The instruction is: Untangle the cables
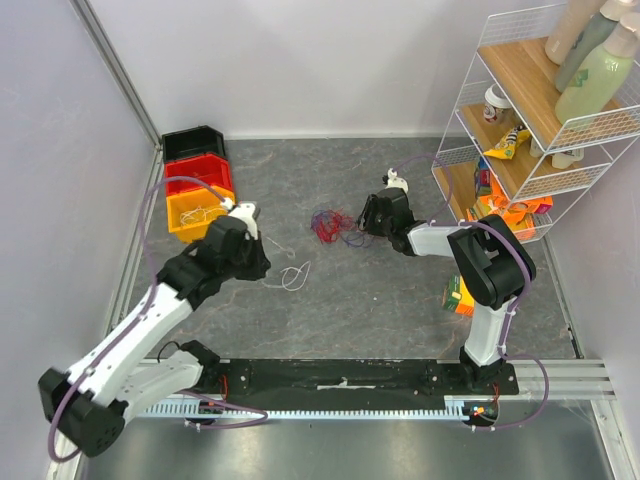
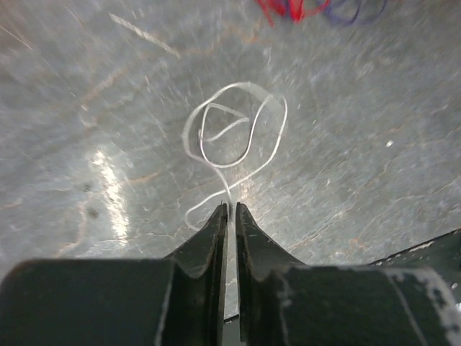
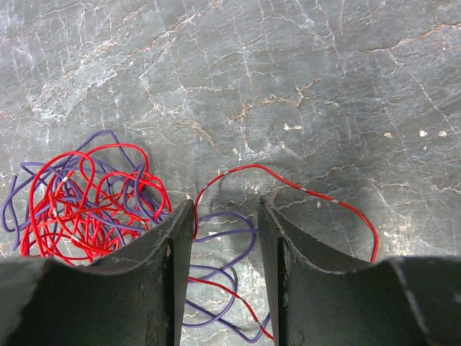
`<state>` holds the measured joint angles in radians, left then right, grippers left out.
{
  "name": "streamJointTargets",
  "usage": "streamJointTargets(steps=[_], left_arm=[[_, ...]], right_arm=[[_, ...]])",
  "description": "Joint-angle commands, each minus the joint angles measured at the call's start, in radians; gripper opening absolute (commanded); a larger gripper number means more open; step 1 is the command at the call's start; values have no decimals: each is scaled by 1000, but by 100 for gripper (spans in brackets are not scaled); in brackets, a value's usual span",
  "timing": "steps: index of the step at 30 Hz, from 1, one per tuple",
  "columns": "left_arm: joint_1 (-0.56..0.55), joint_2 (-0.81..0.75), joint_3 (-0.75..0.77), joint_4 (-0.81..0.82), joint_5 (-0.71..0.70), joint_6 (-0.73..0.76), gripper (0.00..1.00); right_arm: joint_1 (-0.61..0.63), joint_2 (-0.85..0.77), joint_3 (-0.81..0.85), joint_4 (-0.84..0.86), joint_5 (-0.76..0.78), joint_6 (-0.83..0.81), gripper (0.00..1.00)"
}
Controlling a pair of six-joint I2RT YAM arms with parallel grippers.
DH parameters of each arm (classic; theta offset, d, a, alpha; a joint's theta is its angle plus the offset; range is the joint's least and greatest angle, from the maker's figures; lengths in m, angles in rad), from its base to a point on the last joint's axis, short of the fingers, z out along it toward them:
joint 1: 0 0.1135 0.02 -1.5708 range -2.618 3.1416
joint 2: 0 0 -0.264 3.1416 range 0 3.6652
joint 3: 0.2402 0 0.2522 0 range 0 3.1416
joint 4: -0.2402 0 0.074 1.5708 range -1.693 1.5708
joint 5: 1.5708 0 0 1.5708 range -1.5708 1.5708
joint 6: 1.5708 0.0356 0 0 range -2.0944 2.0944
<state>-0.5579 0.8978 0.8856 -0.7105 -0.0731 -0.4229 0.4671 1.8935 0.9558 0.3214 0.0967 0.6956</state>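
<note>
A white cable (image 2: 241,84) lies on the grey table in a loose double loop, one end running back to my left gripper (image 2: 230,207). Its jaws are shut and not pinching it. In the top view the left gripper (image 1: 264,266) sits just left of that white cable (image 1: 293,277). A red and purple tangle (image 3: 79,198) lies to the left of my right gripper (image 3: 225,202), which is open and low over the table. Loose purple strands (image 3: 230,216) and a red strand (image 3: 317,193) run between and around its fingers.
Black (image 1: 193,142), red (image 1: 200,170) and yellow (image 1: 180,205) bins stand stacked at the back left, with white wires in the yellow one. A wire shelf (image 1: 455,155) with bottles and packets stands at the right. A small box (image 1: 458,295) sits by the right arm.
</note>
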Motion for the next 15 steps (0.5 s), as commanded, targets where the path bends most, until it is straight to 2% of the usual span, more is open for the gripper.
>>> streamJointTargets(steps=[1,3,9,11,12,13,15], left_arm=[[1,114,-97,153,98,-53,14],[1,147,-103,175,84,-60,15],[0,207,-103,261,102,-54,41],[-2,236,-103,279,119,-51,67],[-5,246,-108,295,124,-51,83],[-8,260,-114,310,124,-53,94],[-10,314,-116,327,101,-37,95]], right_arm=[[-1,-7,-5,18,-17,-7,49],[-1,-10,-9,21,-17,-7,49],[-1,1,3,16,-26,-8,49],[-1,-1,3,16,-26,-10,49],[-2,-1,3,15,-26,-10,49],[-1,-1,1,16,-29,-10,49],[-1,4,4,19,-35,-8,49]])
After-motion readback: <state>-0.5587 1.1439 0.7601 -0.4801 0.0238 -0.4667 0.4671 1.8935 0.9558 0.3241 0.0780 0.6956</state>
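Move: The white cable's loose coil, already on the table below the left fingers that still pinch its upper end, lies about 9 cm ahead, 4 cm to the right and 17 cm below. The red-blue tangle is roughly 21 cm ahead and 12 cm right of that hand, also on the table; the yellow bin some 22 cm ahead and 16 cm left. From the right hand, the coil is about 11 cm back and 15 cm left, just below it. The white cable is lowered towards its coil and let go: the left hand drops about 8 cm, its fingers tipping some 10 degrees farther down. Then it stays at about that height, well above the table, and eases roughly 3 cm to the right and slightly forward as the nearly shut fingers spread almost fully. ##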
